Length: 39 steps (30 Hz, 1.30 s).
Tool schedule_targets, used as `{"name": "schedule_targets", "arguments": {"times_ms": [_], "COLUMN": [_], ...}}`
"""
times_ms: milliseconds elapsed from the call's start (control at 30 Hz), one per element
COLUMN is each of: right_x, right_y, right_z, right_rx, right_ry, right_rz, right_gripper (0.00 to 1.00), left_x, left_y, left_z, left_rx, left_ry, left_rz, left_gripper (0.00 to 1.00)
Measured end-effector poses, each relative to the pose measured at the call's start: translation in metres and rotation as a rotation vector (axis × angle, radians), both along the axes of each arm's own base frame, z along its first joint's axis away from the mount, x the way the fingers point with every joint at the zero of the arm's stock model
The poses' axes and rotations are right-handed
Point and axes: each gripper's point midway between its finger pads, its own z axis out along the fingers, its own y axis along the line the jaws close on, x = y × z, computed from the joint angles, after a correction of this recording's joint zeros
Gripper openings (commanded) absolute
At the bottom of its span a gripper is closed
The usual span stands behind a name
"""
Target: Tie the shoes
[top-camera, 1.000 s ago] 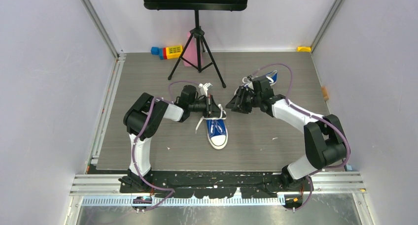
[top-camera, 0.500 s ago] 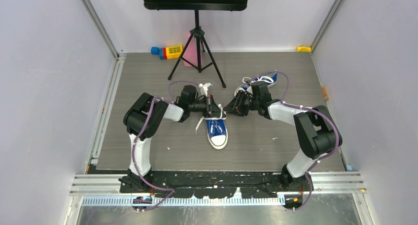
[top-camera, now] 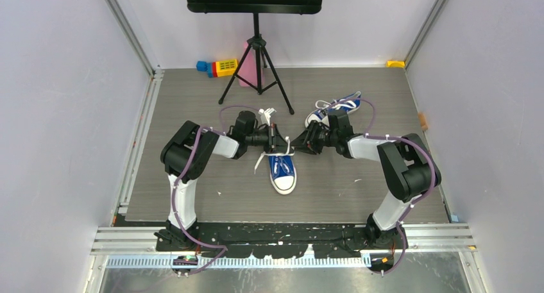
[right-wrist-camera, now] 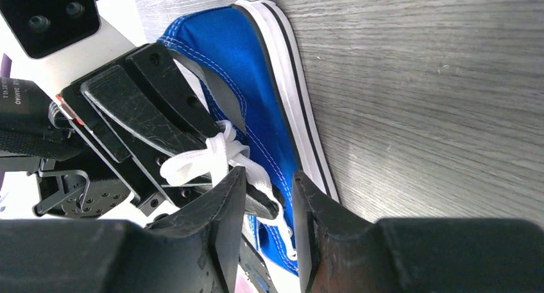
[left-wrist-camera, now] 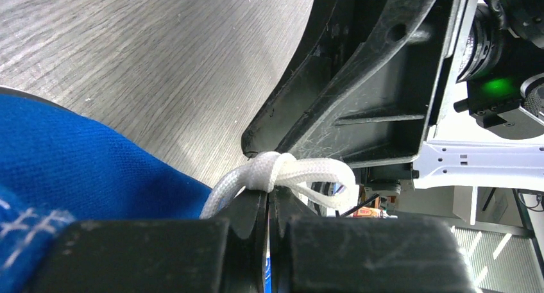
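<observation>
One of the shoes [top-camera: 283,172], blue with a white toe cap, lies mid-table with its toe toward me. My left gripper [top-camera: 280,141] sits at its lace area, shut on a loop of white lace [left-wrist-camera: 301,172] that folds over the fingertips above the blue canvas [left-wrist-camera: 77,158]. My right gripper [top-camera: 300,144] faces it from the right, tip to tip. In the right wrist view its jaws [right-wrist-camera: 266,193] stand open, and a lace strand [right-wrist-camera: 205,157] and the left finger's tip run into the gap. The other shoe [top-camera: 339,105] lies behind the right arm.
A black tripod stand [top-camera: 256,68] stands at the back centre, with coloured toy blocks [top-camera: 218,66] and a pink object [top-camera: 246,67] by its legs. A small yellow piece [top-camera: 396,63] sits in the far right corner. Walls enclose both sides.
My right arm has come down a little beside the left gripper at the near shoe, uncovering more of the far shoe. Its jaws narrowed slightly. The left gripper has not moved.
</observation>
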Motion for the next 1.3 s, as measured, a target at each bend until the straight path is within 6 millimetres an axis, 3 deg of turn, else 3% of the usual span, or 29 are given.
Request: {"name": "schedule_targets", "arguments": {"times_ms": [167,333,633,1033,1300], "right_x": [-0.001,0.0,-0.001,-0.003,-0.003], "right_y": [0.001,0.004,0.005,0.004,0.007], "right_z": [-0.002,0.002,0.003,0.0,0.002], "right_rx": [0.024,0.056,0.068,0.048,0.043], "right_ry": [0.011,0.01,0.024,0.027,0.021], "right_rz": [-0.004,-0.011,-0.017,-0.003,0.01], "right_gripper": [0.14,0.0,0.0,0.0,0.0], "left_x": [0.0,0.0,0.0,-0.005,-0.011], "left_y": [0.0,0.001,0.004,0.034,0.052], "left_z": [0.0,-0.001,0.001,0.001,0.024], "left_rx": [0.0,0.006,0.035,0.226,0.326], "left_ry": [0.0,-0.005,-0.017,-0.023,-0.089], "left_rz": [0.0,0.001,0.007,0.06,0.084], "left_gripper": [0.0,0.01,0.25,0.28,0.4]}}
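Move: The white lace loop is right at the right fingertips, about 1 cm ahead and 1 cm left of the right hand, level with it; the closed left fingers already hold it, so it lies practically at the left hand point. The near blue shoe's middle is roughly 5 cm back, 4 cm left and 5 cm below the right hand. The other shoe is some 12 cm ahead, 13 cm right and 5 cm below that hand. Close the right gripper's half-open fingers on the lace beside the left fingertips and hold it there, shifting hardly at all. Once it has shut, open the left gripper about a third to let go and draw it left away from the knot, about 5 cm, rising some 2 cm at the end while its fingers tip about 20 degrees more steeply down. ##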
